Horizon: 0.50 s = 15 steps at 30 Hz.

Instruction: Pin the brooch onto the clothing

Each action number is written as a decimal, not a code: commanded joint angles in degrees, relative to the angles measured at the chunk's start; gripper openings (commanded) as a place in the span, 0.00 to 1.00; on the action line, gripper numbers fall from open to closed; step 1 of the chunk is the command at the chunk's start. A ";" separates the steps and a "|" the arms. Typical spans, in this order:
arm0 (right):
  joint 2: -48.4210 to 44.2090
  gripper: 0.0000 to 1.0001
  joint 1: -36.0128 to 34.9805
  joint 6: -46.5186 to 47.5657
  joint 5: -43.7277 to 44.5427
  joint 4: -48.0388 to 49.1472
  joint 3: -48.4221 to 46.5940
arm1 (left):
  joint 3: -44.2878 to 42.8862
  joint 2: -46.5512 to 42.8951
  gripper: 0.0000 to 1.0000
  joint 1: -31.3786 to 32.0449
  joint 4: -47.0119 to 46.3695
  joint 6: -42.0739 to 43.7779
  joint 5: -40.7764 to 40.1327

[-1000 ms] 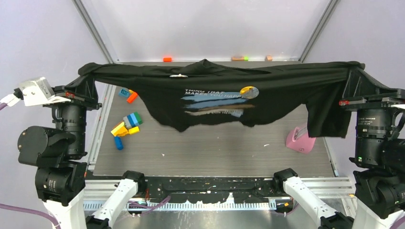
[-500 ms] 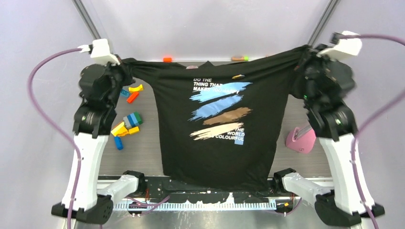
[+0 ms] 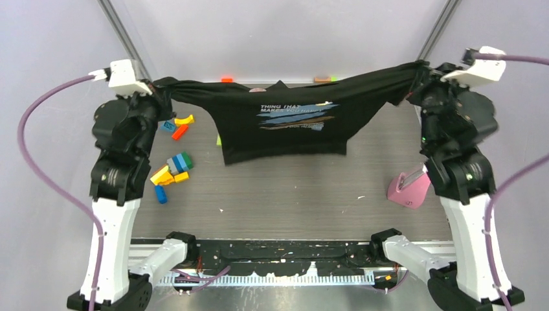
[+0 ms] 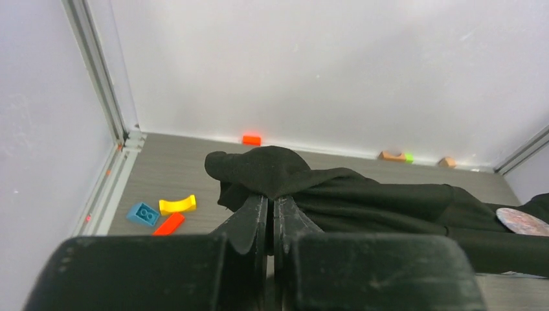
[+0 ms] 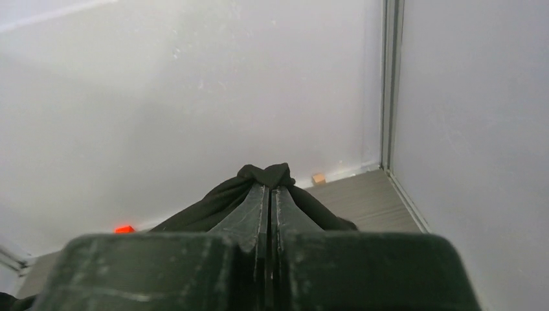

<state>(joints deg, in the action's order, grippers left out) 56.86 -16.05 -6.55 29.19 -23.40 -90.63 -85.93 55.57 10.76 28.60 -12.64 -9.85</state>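
The clothing, a black T-shirt (image 3: 285, 129) with white text and blue and tan streaks, hangs stretched above the back of the table. My left gripper (image 3: 158, 85) is shut on its left shoulder, seen bunched at my fingertips in the left wrist view (image 4: 270, 194). My right gripper (image 3: 417, 68) is shut on its right shoulder, also seen in the right wrist view (image 5: 270, 184). A small round brooch (image 3: 325, 103) sits on the shirt front at the print's upper right. A pinkish round disc (image 3: 257, 90) lies by the collar; it also shows in the left wrist view (image 4: 521, 220).
Several toy bricks (image 3: 171, 170) lie on the table at the left. A pink object (image 3: 408, 186) sits at the right edge. Small orange (image 3: 226, 80) and tan (image 3: 322, 79) blocks lie along the back wall. Walls and frame posts close in the sides.
Half a second ago the shirt hung at full length facing the camera. Now its hem has swung back and it looks much shorter. Both arms shifted slightly, still holding the shoulders.
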 commanded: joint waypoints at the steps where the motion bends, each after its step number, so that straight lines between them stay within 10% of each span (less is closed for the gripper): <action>1: -5.75 0.00 0.15 -1.65 -3.08 -0.27 -4.67 | -2.64 -6.51 0.00 -0.39 -1.22 2.72 -2.58; 15: -11.22 0.00 0.15 -1.33 -0.42 -4.48 -2.88 | -6.86 -9.59 0.00 -0.39 4.71 3.04 1.56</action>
<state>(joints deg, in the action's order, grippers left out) 44.23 -16.05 -7.94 24.93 -27.99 -95.72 -93.21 44.23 10.76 31.88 -10.02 -8.12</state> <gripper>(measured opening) 0.037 0.022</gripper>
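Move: Both closed hands already hold the T-shirt stretched between them by its sleeves, high over the table. From the left hand the pink brooch lies some 22 cm right, 3 cm ahead and 5 cm below; the yellow brooch about 38 cm right, level fore-and-aft and 13 cm below. From the right hand the yellow brooch lies about 23 cm left, 2 cm back and 16 cm below; the shirt's print some 31 cm left, 3 cm back and 20 cm below. Both grippers keep their pinch on the sleeves while the arms swing the T-shirt back towards the robot and up together. The left hand goes about 10 cm back and 8 cm up, the right about 11 cm back and 6 cm up, both tipping their fingers up some 15 degrees and easing off at the end. ##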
